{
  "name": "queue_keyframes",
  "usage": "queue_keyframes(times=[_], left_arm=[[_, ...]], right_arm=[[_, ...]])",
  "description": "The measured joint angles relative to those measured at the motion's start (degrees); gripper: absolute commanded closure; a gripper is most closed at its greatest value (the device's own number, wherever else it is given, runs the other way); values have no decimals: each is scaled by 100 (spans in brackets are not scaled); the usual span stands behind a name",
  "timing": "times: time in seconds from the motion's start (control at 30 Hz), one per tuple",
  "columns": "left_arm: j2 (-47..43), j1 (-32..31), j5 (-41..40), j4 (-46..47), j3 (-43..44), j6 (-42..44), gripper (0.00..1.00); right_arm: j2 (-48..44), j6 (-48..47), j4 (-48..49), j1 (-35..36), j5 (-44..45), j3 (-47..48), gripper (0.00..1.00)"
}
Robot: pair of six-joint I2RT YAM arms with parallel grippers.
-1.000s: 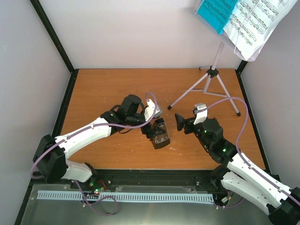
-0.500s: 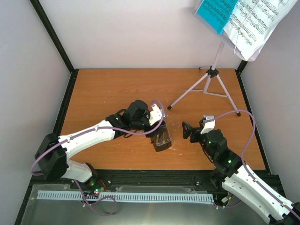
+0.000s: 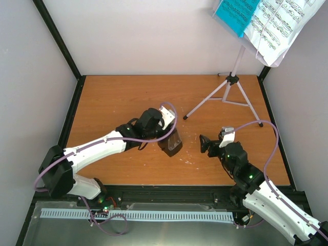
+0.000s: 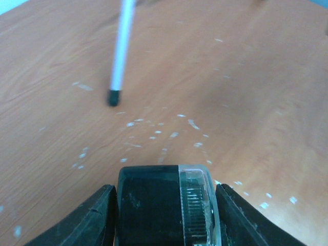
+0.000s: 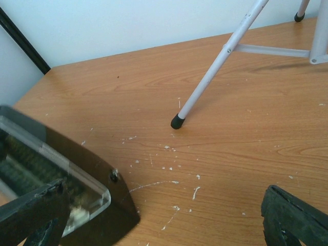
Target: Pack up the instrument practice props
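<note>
The small black metronome (image 3: 172, 143) with its clear front (image 4: 197, 205) sits between the jaws of my left gripper (image 3: 165, 134), which is shut on it; both fingers (image 4: 95, 221) press its sides well above the table. My right gripper (image 3: 205, 145) stands open to the right of it, nothing between its fingertips (image 5: 294, 218); the metronome (image 5: 77, 184) lies at its left. The silver tripod music stand (image 3: 231, 84) stands at the back right, its desk carrying white sheet music (image 3: 281, 23) and a teal folder (image 3: 236, 11). One leg's black foot (image 4: 114, 96) (image 5: 177, 121) rests ahead of both grippers.
The wooden table (image 3: 113, 102) has walls on three sides and a black frame post (image 3: 56, 38) at the back left. The tripod's legs (image 3: 205, 102) spread over the back right of the table. White scratches (image 5: 169, 169) mark the wood.
My left gripper has closed on the metronome and shifted it slightly back. My right arm drew back toward the near right, then held still.
</note>
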Motion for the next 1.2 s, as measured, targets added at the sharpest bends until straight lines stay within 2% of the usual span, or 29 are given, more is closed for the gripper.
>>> queue_keyframes(times=[0.13, 0.27, 0.37, 0.47, 0.8, 0.97, 1.07, 1.2], left_arm=[[50, 243, -643, 2, 39, -669, 58], [120, 501, -793, 57, 94, -1185, 35], [216, 546, -592, 66, 101, -1495, 16], [258, 544, -356, 70, 79, -1692, 8], [50, 485, 684, 212, -450, -2166, 5], [17, 249, 1497, 597, -686, -2271, 3], [-17, 205, 1790, 734, -789, -2293, 0], [-356, 407, 1954, 782, -870, -2304, 0]], right_arm=[[70, 7, 59, 0, -122, -87, 0], [262, 22, 197, 0, -293, -232, 0], [437, 28, 315, 0, -426, -345, 0], [570, 68, 461, 0, -549, -435, 0], [575, 127, 647, 0, -693, -568, 0], [647, 33, 907, 2, -820, -688, 0], [942, -149, 1200, 92, -990, -809, 0], [1843, -479, 1720, 610, -973, -859, 1]])
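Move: The left gripper already holds the upright dark metronome by its narrow top, so the metronome's middle is about 9 cm below this hand and level with it otherwise. The black foot of the music stand's nearest leg stands roughly 14 cm ahead of the left hand, 7 cm to its right and 18 cm lower. From the open right gripper the metronome is some 7 cm ahead, 14 cm left and 9 cm below; that same foot is about 21 cm ahead, 9 cm left and 17 cm down. Swing the metronome's top forward and left about 6 cm with the left gripper, twisting some 20 degrees counter-clockwise. Then open fully and draw back around 9 cm and to the right, sinking 3 cm with fingertips tipping down before rising slightly. Meanwhile lower the open right gripper about 9 cm, then bring it left towards the metronome's base. ##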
